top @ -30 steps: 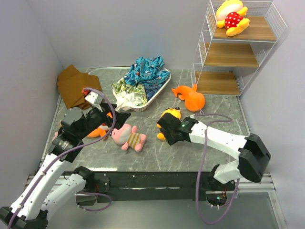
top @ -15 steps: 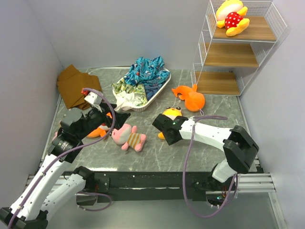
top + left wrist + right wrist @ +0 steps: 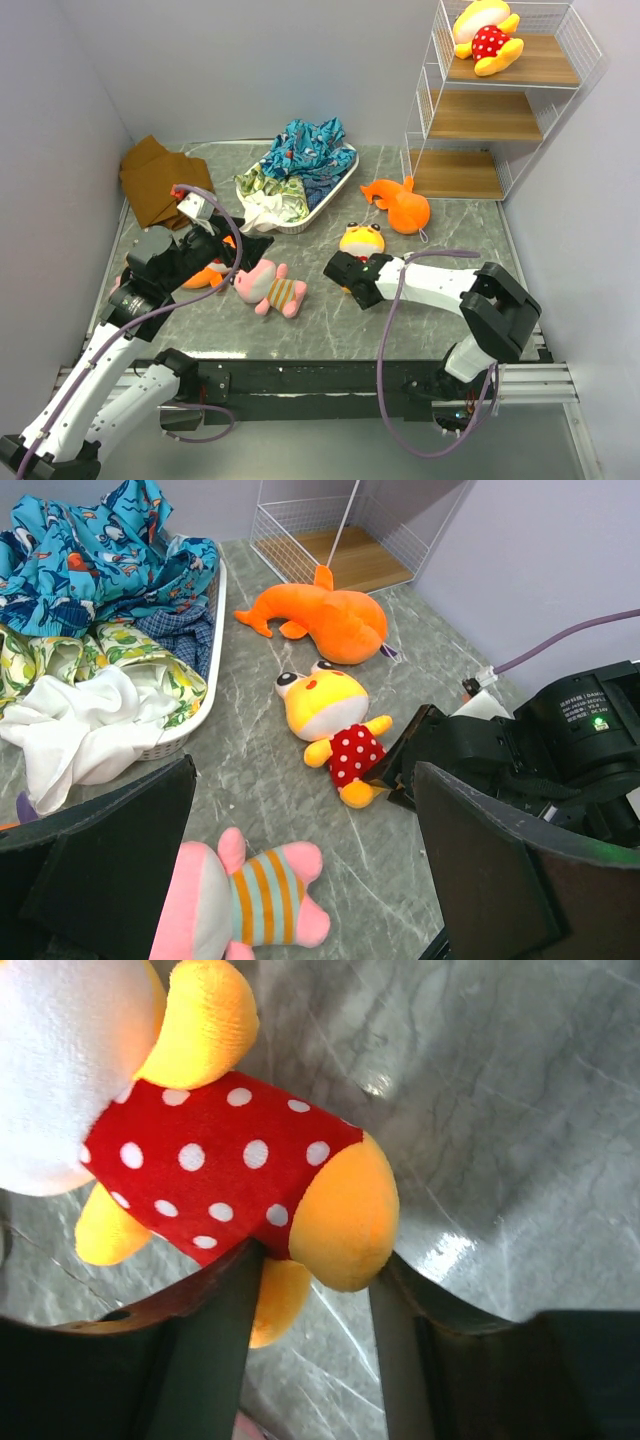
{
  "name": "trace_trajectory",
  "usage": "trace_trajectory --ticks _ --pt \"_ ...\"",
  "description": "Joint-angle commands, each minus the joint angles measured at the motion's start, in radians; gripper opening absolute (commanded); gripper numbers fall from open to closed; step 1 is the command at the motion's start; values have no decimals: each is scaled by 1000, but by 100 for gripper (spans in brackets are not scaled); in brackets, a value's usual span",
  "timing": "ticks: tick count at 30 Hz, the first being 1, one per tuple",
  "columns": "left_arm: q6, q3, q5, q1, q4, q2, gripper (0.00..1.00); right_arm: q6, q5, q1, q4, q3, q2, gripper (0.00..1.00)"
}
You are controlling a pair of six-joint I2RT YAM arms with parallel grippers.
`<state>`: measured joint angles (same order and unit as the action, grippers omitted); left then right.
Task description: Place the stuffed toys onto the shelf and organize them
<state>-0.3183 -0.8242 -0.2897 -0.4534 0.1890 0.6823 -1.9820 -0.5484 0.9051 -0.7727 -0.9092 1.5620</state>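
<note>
A yellow toy (image 3: 362, 240) with a red dotted body (image 3: 215, 1175) lies flat on the table. My right gripper (image 3: 346, 267) is at its near end and is closing, about half open. One yellow foot (image 3: 345, 1222) sits between the fingertips and touches them. A pink striped toy (image 3: 272, 288) lies just in front of my left gripper (image 3: 252, 250), whose jaws are wide open and empty above it (image 3: 300, 880). An orange shark (image 3: 400, 205) lies near the shelf (image 3: 500, 115). Another yellow toy (image 3: 485, 38) sits on the top board. An orange toy (image 3: 207, 275) shows partly under my left arm.
A white tray (image 3: 338, 190) holds a blue-patterned cloth heap (image 3: 300, 160) at the back centre. A brown folded cloth (image 3: 155, 180) lies at the back left. The shelf's two lower boards are bare. Grey walls stand on the left and right.
My right gripper has drawn back toward the near edge, off the yellow toy's body to its foot; the toy's head now shows fully. The left arm has not moved.
</note>
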Motion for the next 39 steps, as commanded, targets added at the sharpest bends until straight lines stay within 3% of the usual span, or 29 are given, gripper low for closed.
trace_trajectory --ticks 1,2,4,6,15,21,25,30,33,39 --pt "13 -3 4 -5 -25 -10 96 -52 -120 0 -24 38 -6 45" --pt "13 -1 6 -5 -23 -10 96 -52 -127 0 -19 55 -8 41" --pt "13 -3 9 -5 -23 -12 97 -31 -139 0 16 78 -25 11" --pt "13 -3 11 -5 -23 -13 96 -15 -151 2 27 107 -48 0" --pt "13 0 9 -7 -28 -20 96 67 -245 41 -206 41 -313 0" --pt "13 -1 9 -7 -26 -15 96 309 -324 40 -246 -88 -476 0" --pt "13 0 12 -7 -28 -15 96 630 -409 18 -174 -216 -536 0" --pt "15 -1 15 -7 -23 -12 97 1071 -434 -181 -27 -424 -565 0" --pt "16 0 20 -10 -23 -12 96 1312 -391 -320 154 -491 -597 0" --pt "18 0 26 -11 -22 -9 96 1624 -351 -512 485 -602 -594 0"
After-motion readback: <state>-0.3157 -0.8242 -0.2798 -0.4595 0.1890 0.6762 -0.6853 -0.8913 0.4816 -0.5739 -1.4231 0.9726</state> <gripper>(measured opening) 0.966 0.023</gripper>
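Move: The red-dotted toy lies just beyond the right hand, its middle about 5 cm ahead, 1 cm right and 1 cm down, its leg already between the open fingers. From the hand, the orange whale is roughly 16 cm ahead and 9 cm right, the pink toy 14 cm left and level with it, and the shelf's bottom board 24 cm ahead and 20 cm right. From the left hand, the red-dotted toy is around 3 cm ahead, 14 cm right and 28 cm below. Inching forward, the right hand shuts its fingers from half open on the red-dotted toy's leg, then climbs fast, some 40 cm, carrying the toy off the table. Late in the climb it swings right about 18 cm in all, towards the shelf, while the wrist tips up roughly 50 degrees until the fingers point nearly level. ##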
